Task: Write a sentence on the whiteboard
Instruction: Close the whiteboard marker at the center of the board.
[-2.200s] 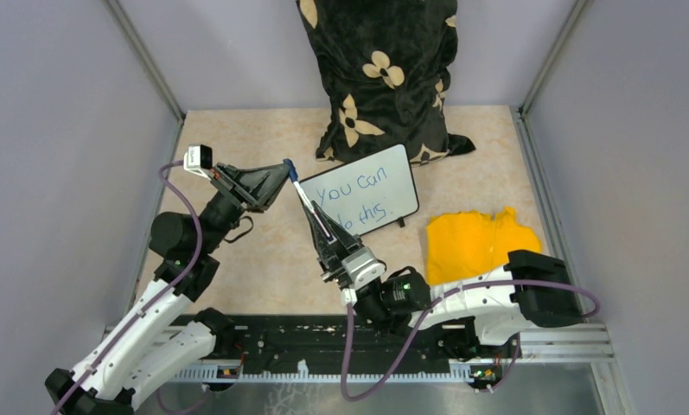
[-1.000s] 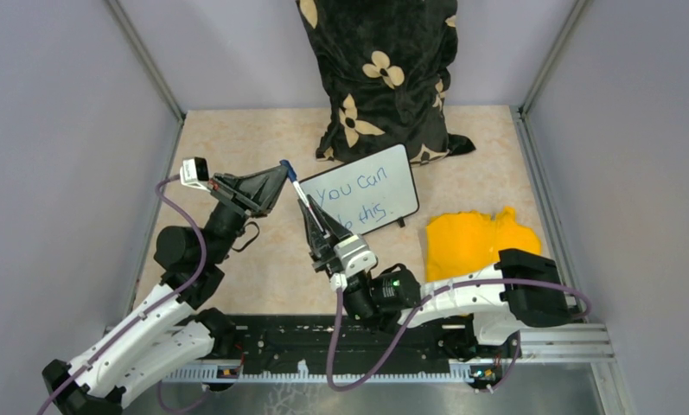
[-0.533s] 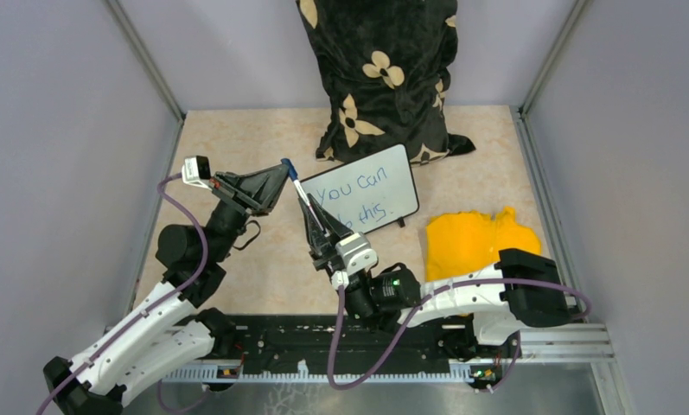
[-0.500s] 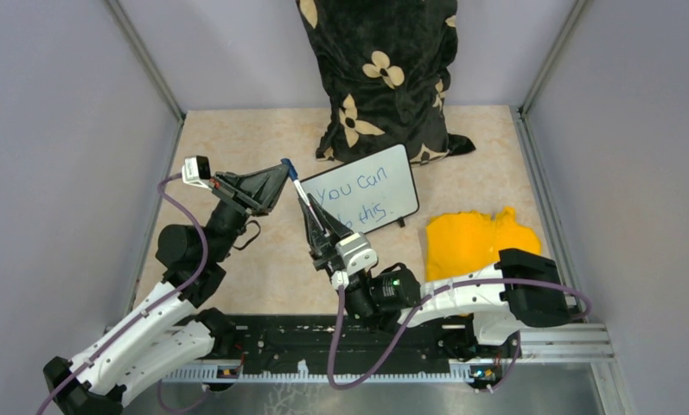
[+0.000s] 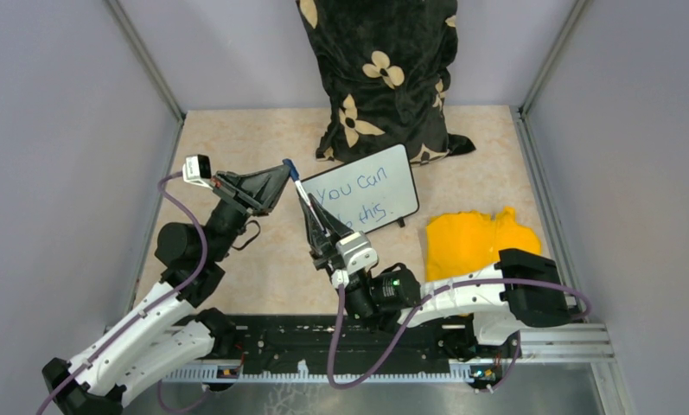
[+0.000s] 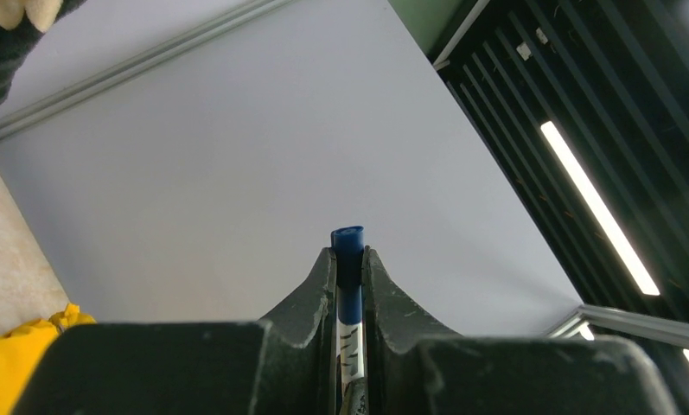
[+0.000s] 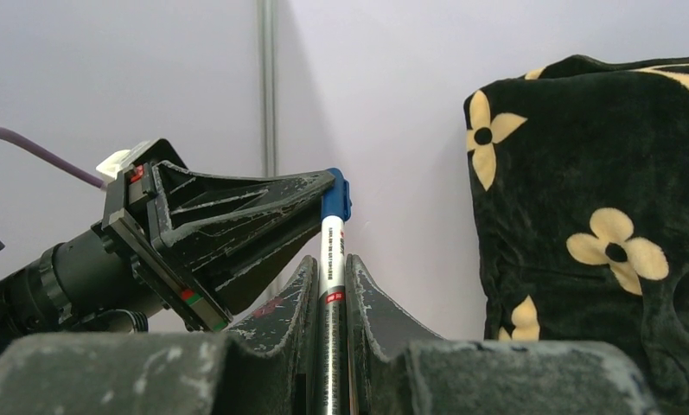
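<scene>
The whiteboard [image 5: 384, 186] leans tilted against a pillow at mid-table. On it is the sentence [image 5: 358, 197] "You can do this" in blue, two lines. To the board's left, both grippers hold one white marker [image 5: 307, 203] up in the air. My left gripper [image 5: 283, 174] is shut on the marker's blue cap [image 6: 348, 239] at the top end. My right gripper [image 5: 309, 214] is shut on the white barrel [image 7: 330, 246] below. In the right wrist view the cap [image 7: 335, 195] sits on the barrel's end, between the left gripper's fingers [image 7: 263, 203].
A black pillow with cream flowers [image 5: 379, 78] stands at the back against the wall. A yellow cloth [image 5: 475, 242] lies crumpled to the right of the board. Grey walls enclose the table on three sides.
Since the earliest frame the right wrist has shifted slightly left and the left gripper has hardly moved. Over the last second nothing visibly moved.
</scene>
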Available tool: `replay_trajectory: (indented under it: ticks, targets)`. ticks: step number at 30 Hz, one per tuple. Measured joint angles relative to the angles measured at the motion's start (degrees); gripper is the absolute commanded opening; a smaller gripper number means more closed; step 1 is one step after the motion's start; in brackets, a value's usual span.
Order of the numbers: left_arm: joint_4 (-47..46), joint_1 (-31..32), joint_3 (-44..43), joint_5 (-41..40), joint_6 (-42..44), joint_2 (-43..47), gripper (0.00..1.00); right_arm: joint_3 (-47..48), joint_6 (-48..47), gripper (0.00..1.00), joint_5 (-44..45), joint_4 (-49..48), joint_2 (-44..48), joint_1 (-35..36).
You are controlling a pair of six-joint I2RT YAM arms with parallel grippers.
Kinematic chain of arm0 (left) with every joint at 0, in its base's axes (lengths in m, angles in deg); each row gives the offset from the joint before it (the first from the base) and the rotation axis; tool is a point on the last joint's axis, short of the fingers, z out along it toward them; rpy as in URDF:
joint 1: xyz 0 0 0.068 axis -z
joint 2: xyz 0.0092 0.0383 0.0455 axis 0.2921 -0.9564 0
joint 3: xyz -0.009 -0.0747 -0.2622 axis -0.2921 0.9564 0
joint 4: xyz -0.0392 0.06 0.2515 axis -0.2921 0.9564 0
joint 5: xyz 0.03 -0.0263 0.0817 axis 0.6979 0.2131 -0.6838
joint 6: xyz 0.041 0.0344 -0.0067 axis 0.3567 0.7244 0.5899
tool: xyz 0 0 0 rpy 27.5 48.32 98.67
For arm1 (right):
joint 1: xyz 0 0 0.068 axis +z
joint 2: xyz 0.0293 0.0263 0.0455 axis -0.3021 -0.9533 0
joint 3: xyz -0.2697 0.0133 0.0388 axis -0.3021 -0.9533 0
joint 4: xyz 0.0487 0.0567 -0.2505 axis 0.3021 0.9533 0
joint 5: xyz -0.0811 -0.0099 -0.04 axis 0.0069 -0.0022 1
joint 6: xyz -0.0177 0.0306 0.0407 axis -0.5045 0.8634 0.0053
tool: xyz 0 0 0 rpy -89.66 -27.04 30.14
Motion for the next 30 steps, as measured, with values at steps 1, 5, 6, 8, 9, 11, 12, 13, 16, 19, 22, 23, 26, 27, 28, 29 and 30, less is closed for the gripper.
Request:
replay_trajectory:
  ticks: [1, 5, 6, 8, 9, 11, 12, 13, 16, 19, 22, 23, 26, 27, 28, 29, 30]
  targets:
    - [0.2, 0.0, -0.1, 0.2, 0.1, -0.1, 0.0, 0.0, 0.0, 0.0, 0.0, 0.0, 0.0, 0.0]
    - [0.3, 0.0, -0.5, 0.7, 0.4, -0.7, 0.0, 0.0, 0.0, 0.0, 0.3, 0.0, 0.0, -0.2]
    - [0.3, 0.0, -0.5, 0.7, 0.5, -0.8, 0.0, 0.0, 0.0, 0.0, 0.3, 0.0, 0.0, -0.3]
    - [0.5, 0.1, -0.9, 0.7, 0.9, -1.4, 0.0, 0.0, 0.0, 0.0, 0.4, 0.0, 0.0, -0.4]
    - [0.7, 0.2, -1.1, 0.7, 1.1, -1.7, 0.0, 0.0, 0.0, 0.0, 0.5, -0.1, 0.0, -0.5]
    - [1.1, 0.5, -2.2, 0.7, 2.0, -2.5, 0.0, 0.0, -0.1, 0.0, 0.5, -0.1, 0.0, -0.9]
    - [1.2, 0.7, -2.6, 0.7, 2.4, -2.8, 0.0, 0.0, -0.1, 0.0, 0.6, -0.2, 0.0, -1.1]
    - [1.2, 0.8, -2.9, 0.6, 2.8, -3.1, 0.0, 0.0, -0.1, 0.0, 0.6, -0.2, 0.0, -1.2]
    - [1.4, 0.9, -3.4, 0.4, 3.7, -3.7, 0.0, 0.0, -0.2, 0.0, 0.8, -0.2, 0.0, -1.6]
    - [1.8, 1.2, -3.4, -0.2, 4.7, -3.0, 0.02, 0.0, 0.0, 0.0, 0.7, -0.1, 0.0, -1.6]
    - [2.4, 1.8, -3.3, -0.9, 6.0, -1.1, 0.19, 0.0, 0.9, 0.0, -0.3, 0.0, 0.0, -1.6]
    - [2.8, 1.9, -3.3, -1.2, 6.5, -0.3, 0.23, -0.1, 1.4, 0.0, -1.1, 0.1, 0.0, -1.6]
    - [4.3, 2.9, -3.1, -0.5, 7.5, 1.7, 0.36, -0.3, 2.2, 0.0, -2.9, 0.1, 0.2, -1.8]
    - [5.2, 3.9, -2.8, 0.7, 7.9, 2.2, 0.4, -0.4, 2.4, 0.0, -3.0, 0.1, 0.5, -2.3]
    - [5.9, 4.7, -2.5, 1.6, 8.1, 2.6, 0.44, -0.4, 2.4, 0.0, -2.9, 0.1, 0.8, -2.7]
    - [6.4, 5.0, -2.4, 2.1, 8.2, 2.8, 0.48, -0.5, 2.6, 0.0, -2.8, 0.1, 1.1, -3.1]
    - [7.0, 5.3, -2.4, 2.9, 8.4, 3.1, 0.51, -0.5, 2.8, 0.0, -2.7, 0.1, 1.4, -3.6]
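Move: The marker's blue cap is already on the barrel and sits between the left fingertips. The barrel runs down into the right hand's fingers, its middle about 4 cm back, 3 cm right and 3 cm below the left hand. From the right hand the cap is roughly 4 cm ahead, 3 cm left and 3 cm up. The whiteboard lies some 21 cm ahead of the left hand, 13 cm to its right and 44 cm below. The marker's cap, still pinched by the left hand, and its barrel, still gripped by the right, first shift together about 1 cm forward and rightward. The left hand then eases back and up, opens its fingers to let go of the cap, and draws back quickly, some 4 cm from its farthest point, sinking slightly. The right hand keeps its hold and ends about 2 cm forward, right and up. ##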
